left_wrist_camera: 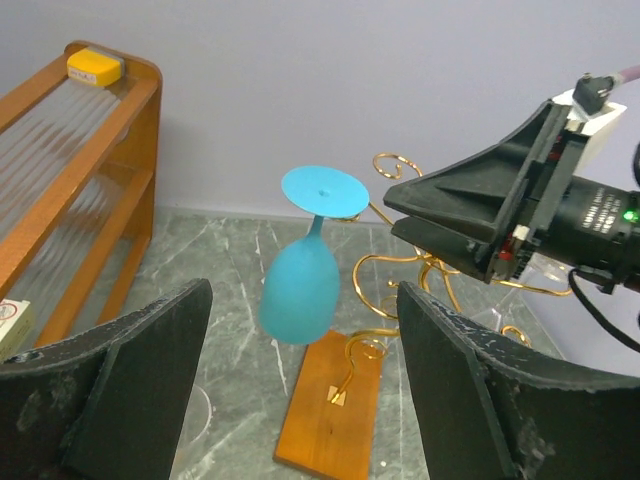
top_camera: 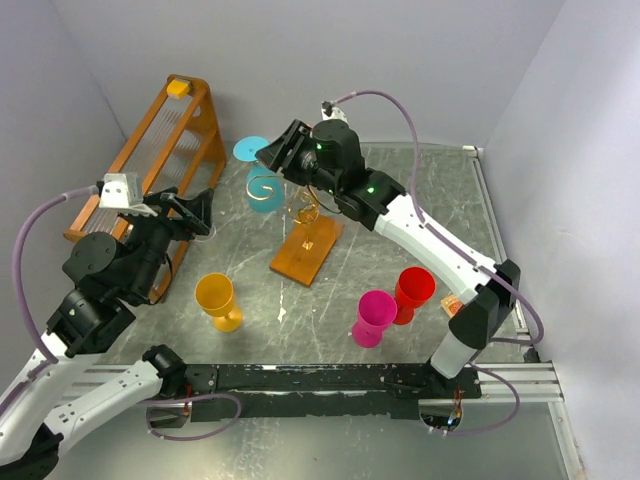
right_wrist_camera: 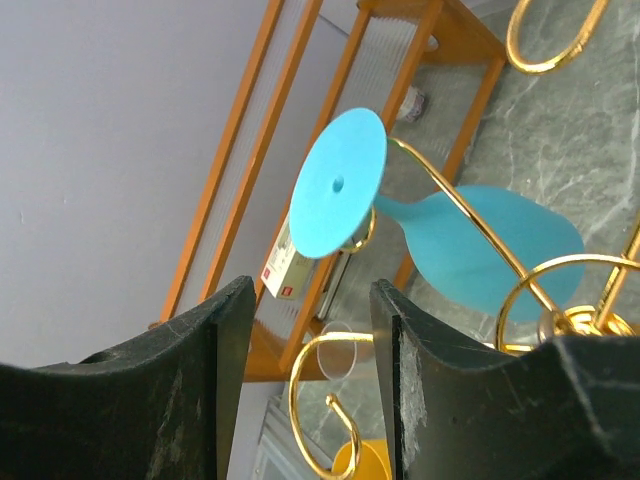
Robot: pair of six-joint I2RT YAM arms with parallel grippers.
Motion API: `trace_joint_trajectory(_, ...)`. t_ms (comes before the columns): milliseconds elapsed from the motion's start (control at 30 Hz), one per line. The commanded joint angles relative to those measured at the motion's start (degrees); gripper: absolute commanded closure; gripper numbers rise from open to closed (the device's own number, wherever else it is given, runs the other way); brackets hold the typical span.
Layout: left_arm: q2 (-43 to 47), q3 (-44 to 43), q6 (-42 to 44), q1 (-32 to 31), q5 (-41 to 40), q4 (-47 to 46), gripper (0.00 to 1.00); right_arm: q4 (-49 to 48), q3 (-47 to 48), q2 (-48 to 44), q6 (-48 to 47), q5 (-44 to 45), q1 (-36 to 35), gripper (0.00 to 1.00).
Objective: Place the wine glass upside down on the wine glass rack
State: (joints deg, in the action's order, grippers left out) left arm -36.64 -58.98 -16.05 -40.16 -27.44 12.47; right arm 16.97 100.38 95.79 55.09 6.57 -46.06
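The teal wine glass (top_camera: 262,188) hangs upside down, its stem in a curly arm of the wine glass rack (top_camera: 305,212), its round foot (right_wrist_camera: 338,185) resting on top of the wire. The rack is gold wire (right_wrist_camera: 452,205) on a brown wooden base (left_wrist_camera: 335,415). My right gripper (top_camera: 276,150) hovers just behind the glass foot, partly open, and a gold scroll shows between its fingers (right_wrist_camera: 215,340). My left gripper (left_wrist_camera: 303,300) is at the left, facing the bowl (left_wrist_camera: 300,290) from a distance, open and holding nothing.
A tall orange-brown wooden frame (top_camera: 165,150) stands at the back left with a yellow block (top_camera: 180,88) on top. A yellow cup (top_camera: 217,298), a pink cup (top_camera: 373,317) and a red cup (top_camera: 413,292) stand nearer the arm bases.
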Motion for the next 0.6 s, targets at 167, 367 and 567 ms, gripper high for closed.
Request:
trace_joint_trajectory(167, -0.1, -1.5, -1.9, 0.2, -0.7, 3.5, 0.12, -1.7, -7.8, -10.9, -2.8, -1.5, -0.4, 0.5)
trace_joint_trajectory(367, 0.9, -1.6, -2.5, 0.2, 1.8, 6.6, 0.1, 4.2, -16.2, -22.0, -9.7, -2.3, -0.4, 0.5)
trace_joint_trajectory(567, 1.8, -0.3, -5.7, 0.2, 7.0, 10.3, 0.1, 23.5, -21.6, -32.3, -13.0, 6.5, -0.4, 0.5)
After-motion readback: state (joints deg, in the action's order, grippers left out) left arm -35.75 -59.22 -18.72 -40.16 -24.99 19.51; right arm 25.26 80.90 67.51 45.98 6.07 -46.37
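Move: The blue wine glass already hangs upside down on the rack, about 4 cm ahead of the right hand, 3 cm to its left and 6 cm below. The rack's hub is some 7 cm to that hand's right, 3 cm back and slightly lower; the clear glass hangs 15 cm to its right and 4 cm back. From the left hand the blue glass lies roughly 14 cm ahead and 7 cm right, a little below. Half-open, the right hand retreats some 14 cm back and right from the wine glass; left dips 2 cm. ##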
